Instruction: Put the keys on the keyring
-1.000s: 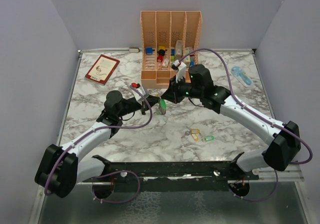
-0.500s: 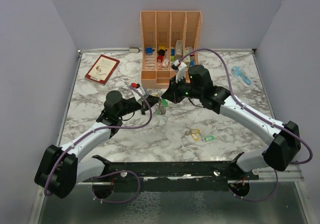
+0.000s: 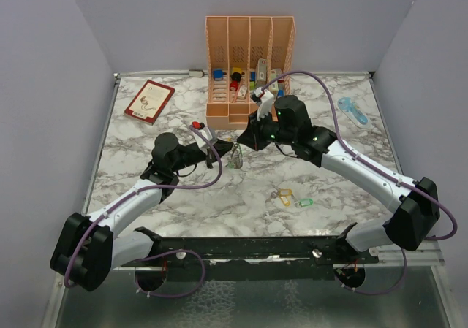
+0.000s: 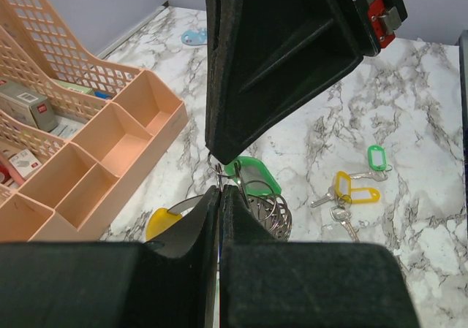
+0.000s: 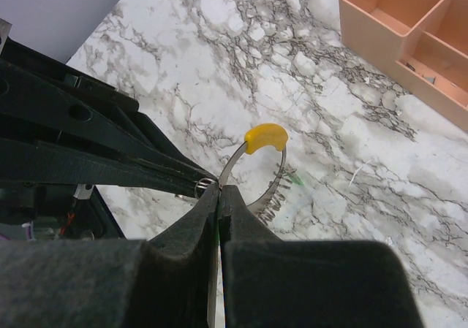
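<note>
The keyring (image 5: 248, 156) is a large thin silver loop with a yellow clasp (image 5: 265, 136) and several small rings strung on it (image 4: 270, 207). It hangs above the table between both gripper tips (image 3: 235, 155). My left gripper (image 4: 219, 191) is shut on the loop's band. My right gripper (image 5: 219, 189) is shut on a green key (image 4: 252, 176) at its small ring, tip to tip with the left gripper. A yellow key (image 3: 284, 195) and another green key (image 3: 305, 202) lie on the marble table; both also show in the left wrist view, the yellow one (image 4: 356, 194) and the green one (image 4: 376, 156).
An orange slotted organiser (image 3: 249, 58) with small blocks stands at the back, close behind the grippers. A red book (image 3: 149, 101) lies back left. A blue object (image 3: 352, 110) lies back right.
The green key's tag has shifted slightly up and toward the right gripper, and shows less from above. Both arms have barely moved.
</note>
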`<state>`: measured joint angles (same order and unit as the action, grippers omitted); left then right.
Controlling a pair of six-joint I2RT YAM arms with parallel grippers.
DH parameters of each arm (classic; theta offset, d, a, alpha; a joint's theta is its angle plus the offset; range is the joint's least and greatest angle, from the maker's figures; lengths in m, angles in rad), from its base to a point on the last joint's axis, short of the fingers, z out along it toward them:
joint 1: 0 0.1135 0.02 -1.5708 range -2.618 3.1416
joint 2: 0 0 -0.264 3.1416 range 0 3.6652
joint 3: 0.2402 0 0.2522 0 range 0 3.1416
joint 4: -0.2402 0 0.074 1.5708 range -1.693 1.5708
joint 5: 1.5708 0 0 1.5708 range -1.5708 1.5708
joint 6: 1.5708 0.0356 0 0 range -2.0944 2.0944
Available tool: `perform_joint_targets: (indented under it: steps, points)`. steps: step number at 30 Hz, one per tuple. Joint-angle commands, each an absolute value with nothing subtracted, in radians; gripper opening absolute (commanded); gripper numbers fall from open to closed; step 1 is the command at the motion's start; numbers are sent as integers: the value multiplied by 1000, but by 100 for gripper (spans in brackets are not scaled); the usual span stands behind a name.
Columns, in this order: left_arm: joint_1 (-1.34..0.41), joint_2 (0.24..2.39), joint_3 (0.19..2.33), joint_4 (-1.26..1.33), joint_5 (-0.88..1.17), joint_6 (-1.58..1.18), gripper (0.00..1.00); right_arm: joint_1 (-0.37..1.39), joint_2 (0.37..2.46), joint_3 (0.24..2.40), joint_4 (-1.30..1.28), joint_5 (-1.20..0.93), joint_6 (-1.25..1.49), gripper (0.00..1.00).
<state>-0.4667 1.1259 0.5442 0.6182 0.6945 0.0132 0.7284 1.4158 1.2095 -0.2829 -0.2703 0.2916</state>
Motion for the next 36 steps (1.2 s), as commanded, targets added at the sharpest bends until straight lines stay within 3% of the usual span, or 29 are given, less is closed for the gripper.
perform_joint_targets:
  steps: [1,16,29,36]
  points:
    - [-471,1092,580,664,739,18,0,735,1399,1228,-277,-206,296,1]
    - [-471,1108,600,630,691,38,0,734,1333,1213,-251,-222,279,1]
    - [-471,1113,604,613,683,13,0,733,1244,1260,-378,-202,170,1]
    - [-471,1115,619,617,678,-16,0,734,1210,1187,-329,-176,122,1]
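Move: The keyring's wire end, pinched in the left fingers, is about 1 cm to the left of the right hand point and 2 cm below it, level in reach. The keyring's hoop hangs some 6 cm under the right hand. On the table roughly 22 cm below, the yellow-tagged keys lie about 15 cm right and 4 cm nearer, another green-tagged key 21 cm right and 7 cm nearer. From the left hand, the held green-tagged key is 3 cm right. The green-tagged key, still pinched by its small ring in the right fingers, is lifted up and away from the keyring's wire end. After a pause, the right hand rises about 5 cm while drawing right some 3 cm and slightly back, tilting its fingertips up by 10 degrees. The left hand keeps its grip on the keyring and rises 2 cm. ##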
